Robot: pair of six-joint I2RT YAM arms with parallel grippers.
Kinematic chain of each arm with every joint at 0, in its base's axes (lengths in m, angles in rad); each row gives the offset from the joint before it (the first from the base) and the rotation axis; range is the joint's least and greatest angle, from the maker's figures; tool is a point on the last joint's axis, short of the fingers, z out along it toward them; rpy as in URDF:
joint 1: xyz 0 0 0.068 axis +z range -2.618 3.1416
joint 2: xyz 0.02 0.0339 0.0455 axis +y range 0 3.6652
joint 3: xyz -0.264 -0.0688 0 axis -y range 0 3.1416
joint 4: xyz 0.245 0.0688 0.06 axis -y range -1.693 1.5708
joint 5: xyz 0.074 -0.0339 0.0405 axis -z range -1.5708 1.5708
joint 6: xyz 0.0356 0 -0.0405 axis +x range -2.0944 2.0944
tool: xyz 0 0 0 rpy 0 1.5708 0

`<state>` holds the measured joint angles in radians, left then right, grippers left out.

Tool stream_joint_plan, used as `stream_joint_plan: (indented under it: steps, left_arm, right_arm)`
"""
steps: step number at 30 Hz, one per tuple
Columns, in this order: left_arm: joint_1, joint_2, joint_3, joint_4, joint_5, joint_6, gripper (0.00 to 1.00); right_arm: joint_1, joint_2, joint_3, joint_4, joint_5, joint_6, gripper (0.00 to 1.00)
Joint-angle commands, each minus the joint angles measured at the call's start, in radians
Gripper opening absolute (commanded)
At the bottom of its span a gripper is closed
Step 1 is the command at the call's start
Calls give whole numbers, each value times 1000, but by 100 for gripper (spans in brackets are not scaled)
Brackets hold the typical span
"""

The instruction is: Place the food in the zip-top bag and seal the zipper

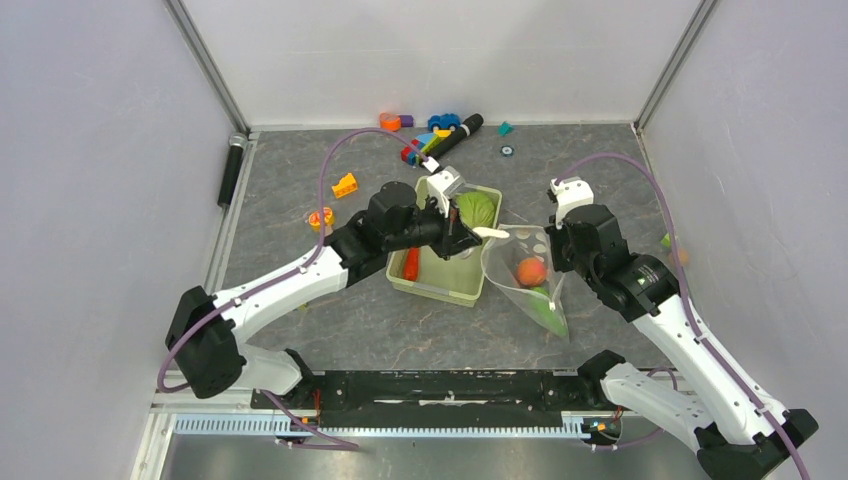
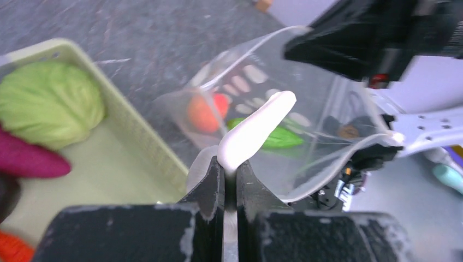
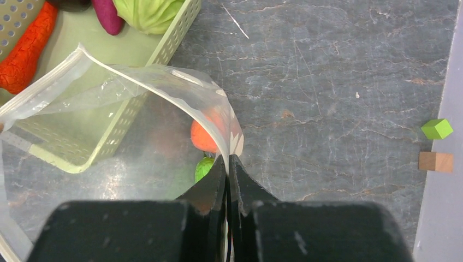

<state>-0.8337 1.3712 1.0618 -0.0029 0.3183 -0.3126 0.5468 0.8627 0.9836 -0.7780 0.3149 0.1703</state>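
My left gripper is shut on the white piece and holds it over the basket's edge, its tip at the open mouth of the zip-top bag. The right gripper is shut on the bag's rim, where the zipper curves open. An orange peach and a green cucumber lie inside the bag. In the pale green basket rest the cabbage, the purple eggplant and the carrot.
Colourful building blocks and a black cylinder lie at the back of the table. A yellow block sits left of the basket. A green cube and a wooden block lie by the right wall.
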Motion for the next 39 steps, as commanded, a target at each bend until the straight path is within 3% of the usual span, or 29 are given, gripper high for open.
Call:
stream_joint_plan:
  steps: [1,10,19,24,29,35,39]
  left_arm:
    - [-32,-42,5,156,201,31,5]
    - [-115,6,51,160,304,251,11]
    - [-116,206,223,70,293,252,12]
    - [-115,231,232,48,253,250,37]
    - [-118,204,223,36,249,244,96]
    - [-123,143,197,27,198,207,100]
    - [-123,93,175,-13,34,161,100]
  right_arm:
    - [-2,-10,-6,33,-41,-20,7]
    - [-4,-17,-11,45,-87,-28,8]
    - [-4,-30,-16,48,-105,-34,9]
    - [-3,-39,-19,49,-100,-38,10]
    - [-4,-39,-19,49,-98,-37,10]
    - [-4,-36,-16,45,-79,-35,10]
    - [-3,-36,-16,45,-70,-36,10]
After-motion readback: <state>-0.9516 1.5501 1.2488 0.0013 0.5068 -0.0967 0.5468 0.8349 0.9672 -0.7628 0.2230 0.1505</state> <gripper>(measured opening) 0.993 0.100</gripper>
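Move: The garlic is already in the left fingers. The middle of the zip-top bag's open mouth lies about 9 cm to this hand's right, some 3 cm back and 5 cm lower. The peach in the bag is about 12 cm right, 1 cm ahead and 16 cm below the hand; the cabbage is 19 cm ahead, 2 cm right and 20 cm down. From the right hand, pinching the rim, the mouth's middle is some 5 cm left, 4 cm back and 4 cm below. The left fingers let go of the garlic at the bag's mouth, spreading wide. To get there the hand swings back about 7 cm and right, turning some 25 degrees clockwise, then goes on right and a little forward while sinking 3 cm or so; once open, it starts to rise. The right fingers keep their pinch on the rim, easing the bag a centimetre or so left. ##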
